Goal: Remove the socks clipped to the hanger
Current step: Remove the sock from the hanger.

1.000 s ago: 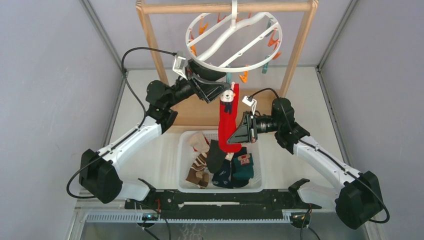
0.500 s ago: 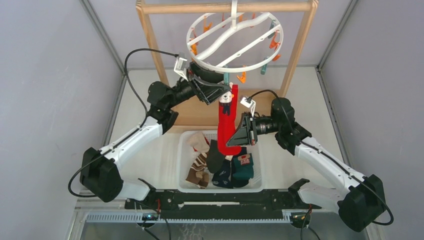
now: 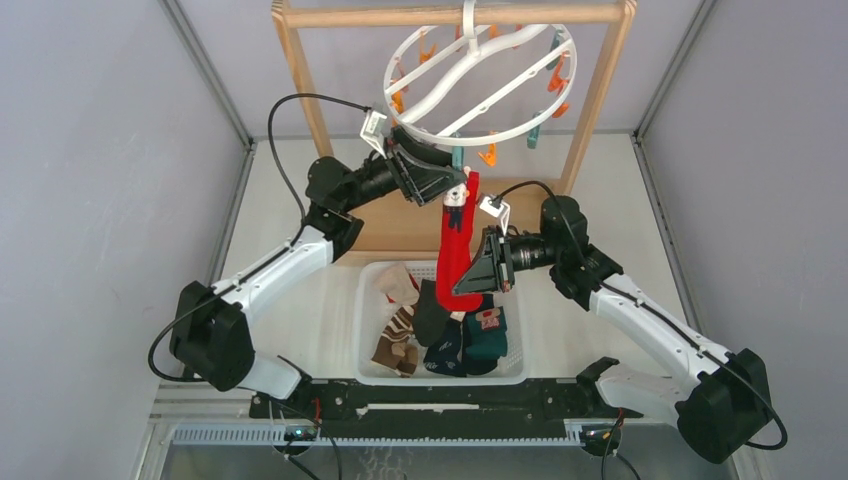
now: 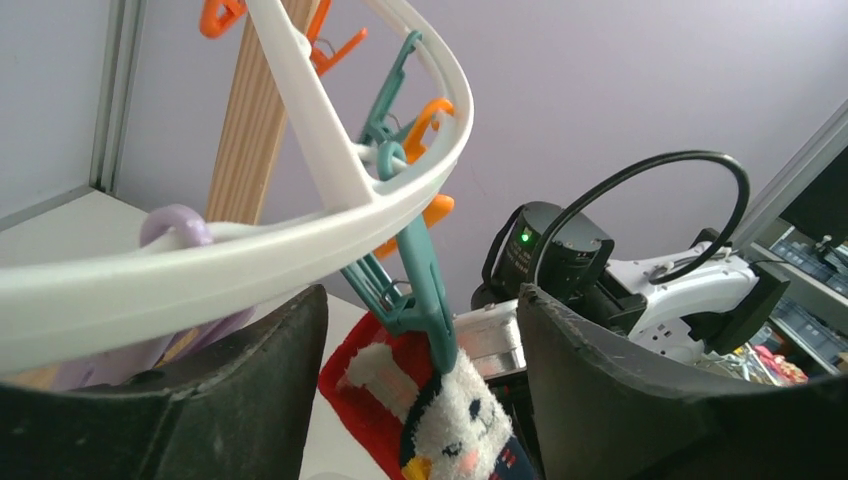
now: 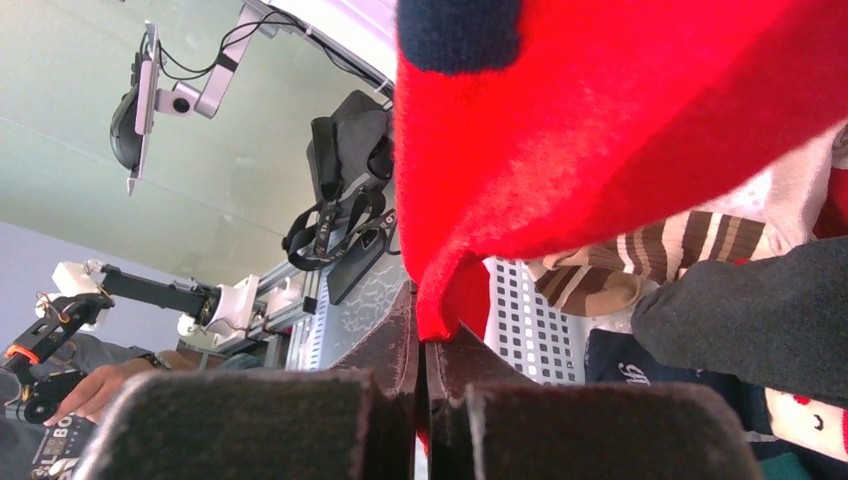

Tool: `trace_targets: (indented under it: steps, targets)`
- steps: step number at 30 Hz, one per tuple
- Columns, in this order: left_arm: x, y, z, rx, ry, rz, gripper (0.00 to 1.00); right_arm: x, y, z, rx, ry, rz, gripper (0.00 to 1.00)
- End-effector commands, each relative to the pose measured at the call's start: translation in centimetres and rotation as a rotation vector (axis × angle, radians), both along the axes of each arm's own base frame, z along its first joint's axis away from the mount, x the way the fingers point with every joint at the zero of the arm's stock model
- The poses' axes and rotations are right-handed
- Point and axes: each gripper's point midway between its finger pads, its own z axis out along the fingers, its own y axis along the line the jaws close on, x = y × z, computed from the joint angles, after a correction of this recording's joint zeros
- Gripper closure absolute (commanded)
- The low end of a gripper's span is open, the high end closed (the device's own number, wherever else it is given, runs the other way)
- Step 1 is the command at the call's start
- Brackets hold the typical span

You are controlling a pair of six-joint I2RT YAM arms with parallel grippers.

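A red sock with a white fluffy figure hangs from a teal clip on the round white hanger. My left gripper is up under the ring, open. In the left wrist view its fingers stand on either side of the teal clip without touching it, and the sock's cuff is just below. Lower down, my right gripper is shut on the red sock; in the right wrist view its closed tips pinch a fold of the red fabric.
A white basket below holds several loose socks: striped, navy and dark green. The hanger hooks onto a wooden frame standing on a wooden board. Orange clips dangle from the ring.
My left gripper is still at the teal clip. The hanger ring has tilted and swung to the right. The right gripper still holds the red sock.
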Motion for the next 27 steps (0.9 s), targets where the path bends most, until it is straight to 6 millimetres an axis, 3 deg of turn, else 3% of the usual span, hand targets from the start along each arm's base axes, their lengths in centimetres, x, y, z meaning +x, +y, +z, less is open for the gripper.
trace_targets:
  steps: [1,12,27]
  targets:
    - [-0.7,0.8,5.0,-0.092,-0.101,-0.006,0.30,-0.2,0.3,1.5,0.029,-0.067,0.021,1.00]
    - [0.2,2.0,5.5,-0.164,-0.079,0.056,0.32,-0.6,0.4,0.9,0.010,-0.065,0.031,1.00]
    - [0.5,2.0,5.7,-0.169,-0.081,0.054,0.53,-0.7,0.8,0.4,0.002,-0.057,0.045,1.00]
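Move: The teal clip holding the red sock is just above the left fingertips, about 3 cm up, 1 cm ahead and 1 cm to the right. The hanger's near rim is some 8 cm above that hand and 2 cm ahead, about level sideways; an orange clip hangs about 5 cm to the right of the teal one and 1 cm farther out. From the right hand, already pinching the sock's lower part, the teal clip is roughly 13 cm ahead and 16 cm up, straight in line. Left hand rises about 3 cm to the teal clip, narrowing around it; right keeps pinching the sock. ##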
